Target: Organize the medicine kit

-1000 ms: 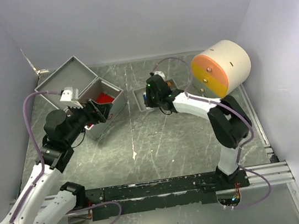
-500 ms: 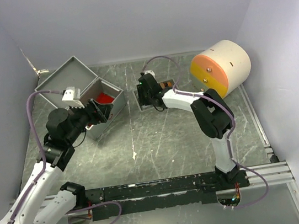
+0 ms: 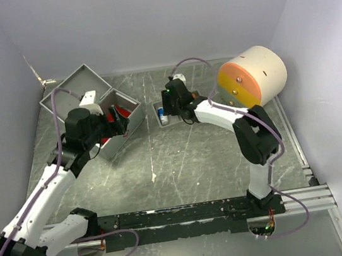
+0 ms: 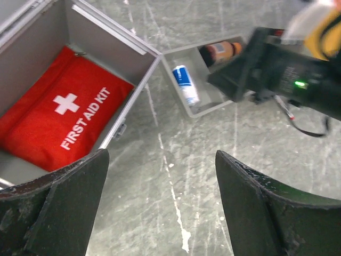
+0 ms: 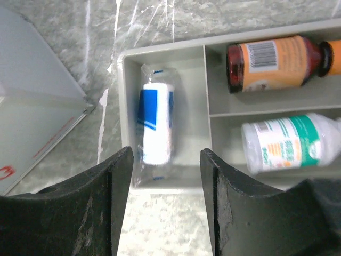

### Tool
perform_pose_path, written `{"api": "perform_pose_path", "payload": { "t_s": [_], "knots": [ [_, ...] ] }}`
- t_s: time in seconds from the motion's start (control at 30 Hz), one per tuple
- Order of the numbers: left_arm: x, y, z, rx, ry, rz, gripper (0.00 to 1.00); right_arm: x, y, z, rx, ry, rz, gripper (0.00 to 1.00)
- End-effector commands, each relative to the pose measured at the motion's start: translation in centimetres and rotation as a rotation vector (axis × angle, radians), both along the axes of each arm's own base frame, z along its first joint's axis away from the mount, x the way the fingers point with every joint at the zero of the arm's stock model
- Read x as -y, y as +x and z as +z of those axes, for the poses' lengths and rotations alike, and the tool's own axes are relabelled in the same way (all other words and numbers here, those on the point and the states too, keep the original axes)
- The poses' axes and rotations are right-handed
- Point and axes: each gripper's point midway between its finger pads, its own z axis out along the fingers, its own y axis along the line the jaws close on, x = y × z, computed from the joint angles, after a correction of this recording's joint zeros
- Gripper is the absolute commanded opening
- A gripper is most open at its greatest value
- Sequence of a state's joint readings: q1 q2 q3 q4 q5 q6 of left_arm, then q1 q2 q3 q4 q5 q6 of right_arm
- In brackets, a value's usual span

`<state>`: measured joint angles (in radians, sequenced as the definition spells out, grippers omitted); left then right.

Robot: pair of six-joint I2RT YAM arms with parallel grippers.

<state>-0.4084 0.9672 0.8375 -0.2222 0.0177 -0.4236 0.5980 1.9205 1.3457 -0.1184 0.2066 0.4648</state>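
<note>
The medicine kit (image 3: 114, 143), a grey metal case, stands open at the back left with its lid (image 3: 71, 91) laid back. A red first aid pouch (image 4: 59, 114) lies inside it. My left gripper (image 4: 161, 160) hovers open over bare table beside the case's right wall (image 4: 104, 40), holding nothing. To the right is a shallow divided tray (image 5: 206, 80). It holds a white-and-blue wrapped roll (image 5: 155, 124), an amber bottle (image 5: 274, 61) and a white bottle with a green label (image 5: 290, 141). My right gripper (image 5: 166, 160) is open just above the roll at the tray's near edge, gripping nothing.
A large cream cylinder with an orange face (image 3: 252, 78) sits at the back right, close behind my right arm. An aluminium rail (image 3: 294, 139) runs along the table's right side. Pale walls close in the left, back and right.
My right gripper's jaws have widened over the tray, and the wrapped roll now lies loose in its left compartment. My left arm has moved down toward the case.
</note>
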Motion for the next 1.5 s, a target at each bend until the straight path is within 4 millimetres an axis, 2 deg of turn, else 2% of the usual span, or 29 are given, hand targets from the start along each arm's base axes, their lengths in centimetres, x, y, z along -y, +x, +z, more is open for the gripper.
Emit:
{"api": "perform_pose_path", "payload": {
  "t_s": [0.0,0.17,0.3,0.5,0.6,0.7,0.8,0.83,0.97,1.1,1.3,1.47],
  "knots": [
    [-2.2,1.2,-0.7,-0.073,0.151,0.083,0.93,1.1,-1.8,2.9,0.027,0.060,-0.014,0.53],
    [-2.4,2.6,-5.1,-0.238,0.264,0.098,0.96,1.0,-4.0,3.0,0.000,0.104,0.035,0.53],
    [-3.2,3.0,-8.0,-0.352,0.360,0.086,0.92,1.5,-4.8,3.1,-0.010,0.094,0.037,0.53],
    [-3.7,3.5,-9.2,-0.392,0.438,0.072,0.82,1.8,-5.4,3.1,-0.008,0.083,0.057,0.52],
    [-3.4,3.5,-9.8,-0.424,0.462,0.033,0.69,2.2,-5.3,2.9,-0.007,0.076,0.032,0.52],
    [-2.5,3.2,-10.4,-0.451,0.447,-0.024,0.59,3.0,-4.6,2.7,0.000,0.055,-0.024,0.52],
    [-1.8,2.7,-10.7,-0.458,0.431,-0.070,0.55,4.2,-3.3,2.6,0.025,-0.007,-0.087,0.53],
    [-1.5,2.5,-10.7,-0.457,0.427,-0.089,0.53,4.9,-2.9,2.0,0.024,-0.033,-0.118,0.53],
    [-0.7,1.7,-10.8,-0.451,0.413,-0.132,0.48,5.4,-0.7,0.8,-0.008,-0.050,-0.158,0.42],
    [0.0,0.8,-11.0,-0.457,0.396,-0.167,0.45,5.0,1.1,-0.3,-0.026,-0.060,-0.203,0.35],
    [0.6,-0.2,-11.1,-0.459,0.384,-0.195,0.44,6.3,2.8,-1.8,-0.043,-0.081,-0.385,0.29],
    [1.4,-0.9,-11.1,-0.454,0.347,-0.232,0.44,6.4,3.6,-5.0,-0.086,-0.106,-0.449,0.29]
  ]
}}
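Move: The left hand hangs roughly 12 cm above the rim of the box's near-right wall, which is 2 cm ahead and 1 cm left; the red kit lies 8 cm ahead, 3 cm left, 19 cm below. For the right hand, the tray's divider junction is about 4 cm ahead, 4 cm right and 5 cm down, the bandage roll 2 cm ahead and 2 cm left, the white bottle 3 cm ahead and 8 cm right, the brown bottle 8 cm ahead and 7 cm right. The left fingers come to straddle the rim of the box's near-right wall, sinking about 11 cm while tipping down and narrowing to half open, then draw back and right, dragging the wall a few centimetres. The open right hand leaves the bandage roll, backing off 5 cm and up, then swings right, forward and down towards the tray's divider junction, turning clockwise and partly closing. ##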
